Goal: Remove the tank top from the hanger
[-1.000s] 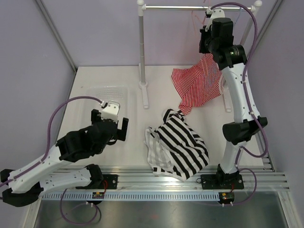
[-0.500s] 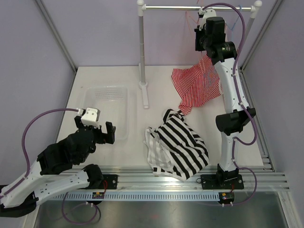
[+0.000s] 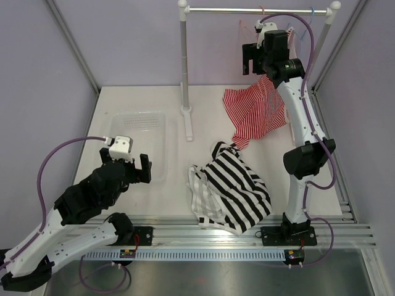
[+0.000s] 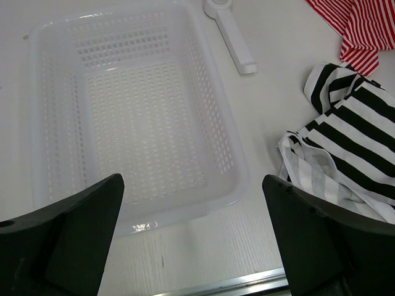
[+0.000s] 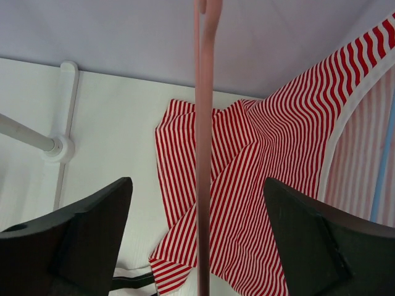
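The black-and-white striped tank top (image 3: pixel 231 188) lies crumpled on the table in front of the right arm's base, off any hanger; the left wrist view has it at the right edge (image 4: pixel 355 139). The bare pink hanger (image 5: pixel 202 142) hangs from the rail (image 3: pixel 247 10), and its wire runs straight down between the fingers of my right gripper (image 5: pixel 197 185). That gripper (image 3: pixel 258 58) is open high up by the rail and does not touch the wire. My left gripper (image 3: pixel 126 169) is open and holds nothing, high over the basket.
A clear plastic basket (image 3: pixel 139 123) with nothing in it sits at the left (image 4: pixel 241 172). A red-and-white striped top (image 3: pixel 259 114) hangs from the rail down to the table (image 5: pixel 278 185). The rack's white post (image 3: pixel 184 61) and foot stand mid-table. A pale blue hanger (image 5: pixel 386 154) is at the right.
The right gripper opened and let go of the pink hanger, shifting a little left under the rail. The left arm drew back toward the near left.
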Controlling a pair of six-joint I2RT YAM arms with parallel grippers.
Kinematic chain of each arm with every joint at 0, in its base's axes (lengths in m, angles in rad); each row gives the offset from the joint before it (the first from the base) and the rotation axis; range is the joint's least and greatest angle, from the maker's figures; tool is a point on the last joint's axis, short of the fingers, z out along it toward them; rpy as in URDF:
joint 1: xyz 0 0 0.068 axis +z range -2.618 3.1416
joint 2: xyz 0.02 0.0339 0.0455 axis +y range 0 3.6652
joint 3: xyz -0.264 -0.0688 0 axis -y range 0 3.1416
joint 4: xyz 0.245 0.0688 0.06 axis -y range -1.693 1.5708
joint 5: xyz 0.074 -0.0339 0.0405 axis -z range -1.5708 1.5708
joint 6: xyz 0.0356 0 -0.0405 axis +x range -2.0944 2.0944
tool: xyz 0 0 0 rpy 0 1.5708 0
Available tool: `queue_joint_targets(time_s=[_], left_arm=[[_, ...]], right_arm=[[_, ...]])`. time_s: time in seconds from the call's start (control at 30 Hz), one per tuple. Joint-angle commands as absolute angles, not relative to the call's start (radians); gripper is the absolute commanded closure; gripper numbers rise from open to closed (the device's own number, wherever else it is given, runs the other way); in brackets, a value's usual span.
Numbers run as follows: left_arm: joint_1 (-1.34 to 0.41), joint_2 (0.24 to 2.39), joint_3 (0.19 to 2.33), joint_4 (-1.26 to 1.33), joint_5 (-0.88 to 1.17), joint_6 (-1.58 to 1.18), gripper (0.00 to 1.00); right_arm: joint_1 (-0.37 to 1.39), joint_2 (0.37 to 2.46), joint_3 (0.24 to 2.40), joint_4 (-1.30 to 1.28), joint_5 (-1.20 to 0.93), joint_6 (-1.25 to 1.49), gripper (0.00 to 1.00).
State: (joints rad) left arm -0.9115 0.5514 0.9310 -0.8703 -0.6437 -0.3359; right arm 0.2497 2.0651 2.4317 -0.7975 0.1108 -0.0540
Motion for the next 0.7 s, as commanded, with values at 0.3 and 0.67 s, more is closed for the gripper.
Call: queue_joint_targets(time_s=[0.3,0.67], left_arm=[[-0.744,0.538,0.910,-0.764,-0.497,-0.301,0.01],[-0.681,0.531,0.907,-0.749,-0.497,-0.311,0.01]], right_arm=[[0.245,1.724,2.176,-0.747,0.020,-0.006,0.01],[0.245,1.364,1.855,-0.755,0.005,0.101,0.01]])
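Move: Around the pink hanger on the rail, the right hand has its half-lowered part between the already parted fingers, the hanger's middle about 2 cm ahead, straight in line and 2 cm higher. The red-striped top is about 1 cm back, 6 cm right and 18 cm below; the black-striped tank top lies some 34 cm back, 8 cm left and 34 cm below. From the left hand the hanger is about 38 cm ahead, 50 cm right, 12 cm above. Backing out from the pink hanger, the right fingers finish opening and the hand draws back about 16 cm, at first level, then gathering speed and rising some 7 cm, its left side rolling up roughly 10 degrees. The empty left hand eases about 2 cm forward and left beside the white basket, fingers staying wide open. ##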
